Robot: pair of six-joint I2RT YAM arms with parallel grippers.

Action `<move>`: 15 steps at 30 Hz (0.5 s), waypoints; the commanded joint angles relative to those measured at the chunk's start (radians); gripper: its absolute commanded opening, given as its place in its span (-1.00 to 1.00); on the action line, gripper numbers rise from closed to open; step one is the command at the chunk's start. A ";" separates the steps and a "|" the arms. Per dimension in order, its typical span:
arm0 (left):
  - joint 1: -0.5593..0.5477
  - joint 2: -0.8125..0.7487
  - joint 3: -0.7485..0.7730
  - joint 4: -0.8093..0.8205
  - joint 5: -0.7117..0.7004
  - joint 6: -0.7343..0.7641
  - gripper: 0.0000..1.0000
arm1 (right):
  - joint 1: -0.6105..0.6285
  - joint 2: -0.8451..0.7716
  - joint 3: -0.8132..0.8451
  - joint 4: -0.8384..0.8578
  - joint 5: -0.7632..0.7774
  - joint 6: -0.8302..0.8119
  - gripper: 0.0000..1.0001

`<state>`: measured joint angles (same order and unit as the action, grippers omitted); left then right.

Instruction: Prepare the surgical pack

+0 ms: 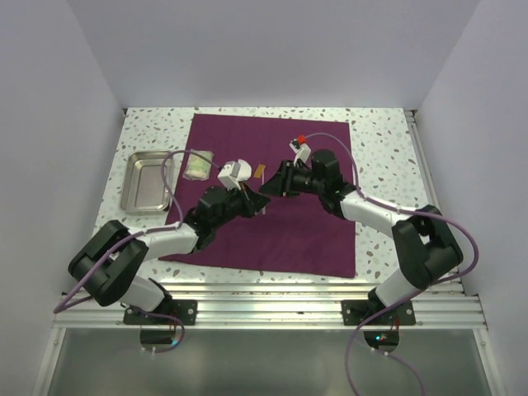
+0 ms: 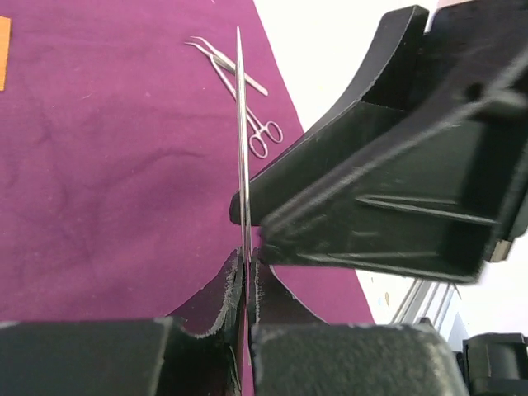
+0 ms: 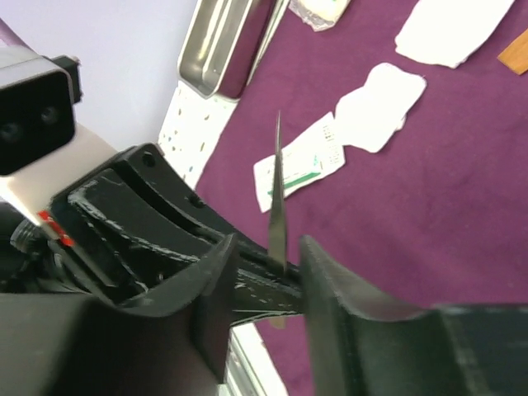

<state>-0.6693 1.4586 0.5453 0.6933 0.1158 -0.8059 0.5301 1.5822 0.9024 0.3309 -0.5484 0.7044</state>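
The plum-purple cloth (image 1: 305, 239) lies spread flat on the table. Above it the two grippers meet tip to tip. My left gripper (image 2: 245, 268) is shut on a thin steel instrument (image 2: 242, 124) that stands on edge between its pads. My right gripper (image 3: 272, 276) is open around the same instrument (image 3: 277, 190), with a wide gap on one side of the blade. In the top view the left gripper (image 1: 254, 202) and the right gripper (image 1: 268, 188) overlap over the cloth's middle. The steel tray (image 1: 147, 183) sits left of the cloth.
Two more steel instruments (image 2: 247, 99) lie on the cloth beyond my left gripper. White gauze pieces (image 3: 375, 107), a printed packet (image 3: 301, 165) and an orange packet (image 3: 516, 54) lie on the cloth to the right of the tray (image 3: 227, 41). A pale packet (image 1: 198, 167) sits at the cloth's left edge.
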 commanded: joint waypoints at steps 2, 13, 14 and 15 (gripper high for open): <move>-0.004 -0.015 -0.015 0.017 -0.067 0.007 -1.00 | 0.007 -0.068 -0.003 0.043 0.022 0.000 -0.04; 0.279 -0.234 -0.016 -0.436 -0.151 0.115 -1.00 | -0.001 -0.174 -0.011 -0.087 0.157 -0.094 0.27; 0.309 -0.256 0.037 -0.509 -0.175 0.187 -1.00 | -0.002 -0.177 -0.011 -0.092 0.154 -0.097 0.27; 0.359 -0.259 0.077 -0.684 -0.209 0.217 -1.00 | -0.004 -0.179 -0.010 -0.104 0.151 -0.106 0.27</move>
<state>-0.4030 1.2419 0.5339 0.3241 -0.0154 -0.7219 0.5316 1.4361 0.8963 0.2634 -0.4347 0.6422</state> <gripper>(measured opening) 0.018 0.633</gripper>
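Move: The scalpel is already pinched in the left hand's shut fingers, its middle also roughly 2 cm to the left of the right hand's parting fingers. The tray, open on the table, lies some 37 cm left, 10 cm forward and 13 cm below the left hand, and about 39 cm left and 8 cm forward of the right. From the left hand, the nearer gauze is 10 cm left, 8 forward; the sealed packet 16 cm left, level; the green pack 21 cm left, 16 forward. The scalpel is carried off by the left hand, which keeps its pinch, sinks about a centimetre, then sweeps left with gathering speed, some 13 cm and a little forward, towards the tray, turning roughly 20 degrees counter-clockwise. The right fingers go on opening to clear it, and that hand rises about 4 cm, easing slightly right as its fingertips tip up. ##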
